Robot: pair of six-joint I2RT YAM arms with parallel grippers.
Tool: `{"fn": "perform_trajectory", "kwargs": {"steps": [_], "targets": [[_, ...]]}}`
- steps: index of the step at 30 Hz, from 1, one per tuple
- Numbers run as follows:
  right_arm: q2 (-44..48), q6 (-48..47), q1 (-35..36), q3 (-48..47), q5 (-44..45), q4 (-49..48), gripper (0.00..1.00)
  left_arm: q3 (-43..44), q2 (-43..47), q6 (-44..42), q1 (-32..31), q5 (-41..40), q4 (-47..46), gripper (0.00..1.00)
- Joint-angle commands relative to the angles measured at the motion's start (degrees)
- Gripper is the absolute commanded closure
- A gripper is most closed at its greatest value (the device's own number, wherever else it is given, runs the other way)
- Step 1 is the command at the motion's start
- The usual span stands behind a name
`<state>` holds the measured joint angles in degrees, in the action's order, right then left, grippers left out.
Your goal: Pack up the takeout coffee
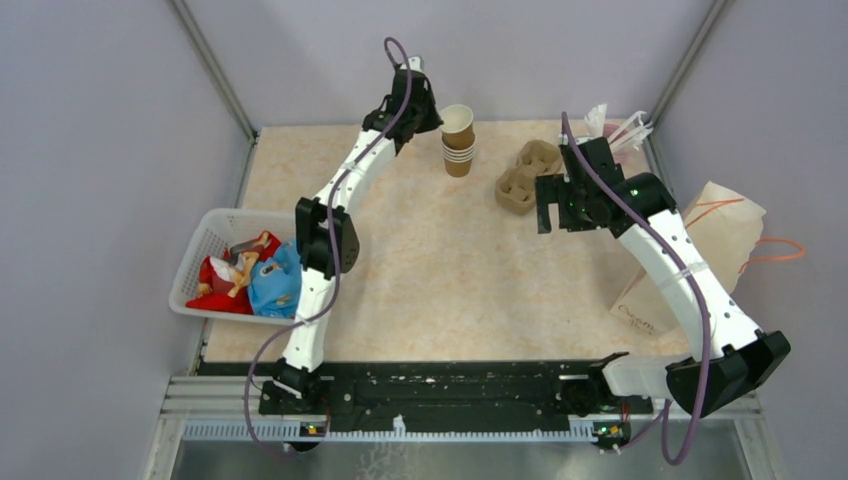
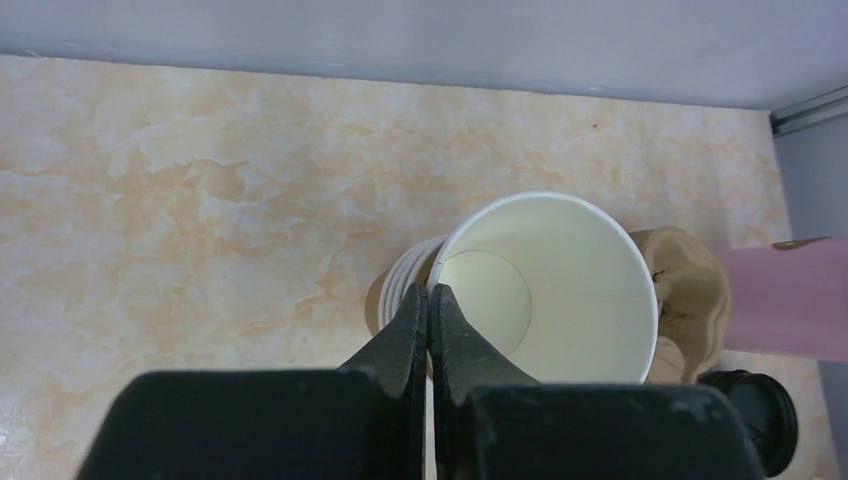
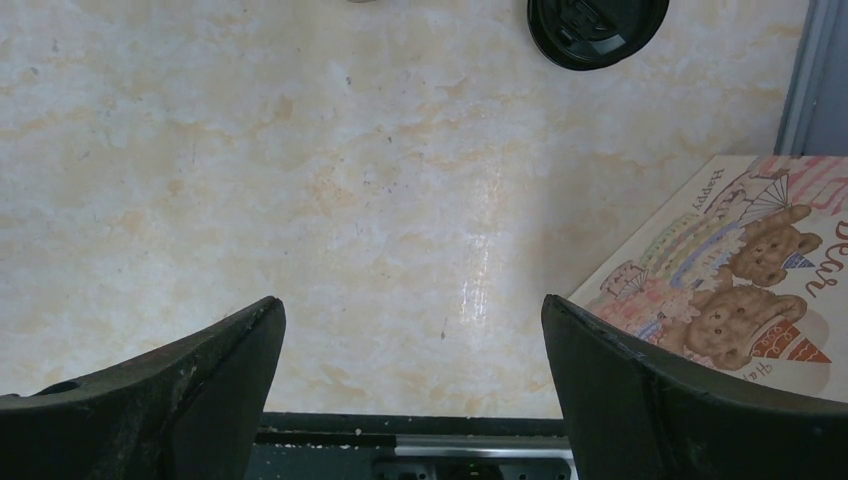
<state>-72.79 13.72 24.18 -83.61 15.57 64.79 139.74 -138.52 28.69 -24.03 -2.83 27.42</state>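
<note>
A brown paper cup [image 1: 457,122], cream inside [image 2: 560,290], hangs tilted just above a stack of like cups [image 1: 459,157] at the back of the table. My left gripper [image 2: 430,292] is shut on its near rim, one finger inside the cup and one outside. The white rims of the stack [image 2: 400,295] show just under the cup. A round black lid [image 2: 755,410] lies on the table to the right, also seen as the lid [image 3: 597,25] in the right wrist view. My right gripper [image 3: 412,320] is wide open over bare table, holding nothing.
A brown pulp cup carrier [image 1: 530,175] lies right of the stack, with a pink cup of white sticks [image 1: 620,130] behind it. A paper bag [image 1: 700,250] with bear print [image 3: 730,280] lies at the right edge. A white basket [image 1: 205,235] of toys stands at the left.
</note>
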Motion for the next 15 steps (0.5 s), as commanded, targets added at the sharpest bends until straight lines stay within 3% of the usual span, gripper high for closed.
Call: {"fn": "perform_trajectory", "kwargs": {"steps": [1,10,15], "targets": [[2.2,0.6,-0.5,0.1,0.5,-1.8,0.01,1.9,6.1,2.4,-0.1,1.4,-3.2,1.0],[1.9,2.0,-0.6,-0.6,1.3,0.9,0.01,2.4,14.7,-1.1,0.4,1.0,-0.3,1.0],[2.0,2.1,-0.5,0.8,-1.0,1.5,0.01,-11.2,26.0,-5.7,0.4,7.7,2.8,1.0]]}}
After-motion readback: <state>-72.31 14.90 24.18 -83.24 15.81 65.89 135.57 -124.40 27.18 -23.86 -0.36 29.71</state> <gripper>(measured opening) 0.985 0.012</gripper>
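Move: The left hand already has the top cup pinched by its left rim, that cup's middle some 4 cm to the right, 1 cm ahead and 4 cm below. The rest of the cup stack stands level with the hand, about 5 cm right and 10 cm down. The cup carrier lies roughly 22 cm right, 4 cm back and 15 cm below. From the waiting right hand the stack is about 33 cm ahead, 20 cm left and 15 cm down. The left hand keeps its shut fingers on the rim and draws the partly lifted cup almost straight up out of the stack, speeding up as it goes, for a rise of about 11 cm. Near the end it also swings back towards the robot by some 4 cm with a slight drift left, the fingertips tipping up a few degrees, so the cup travels up and away from the stack. ##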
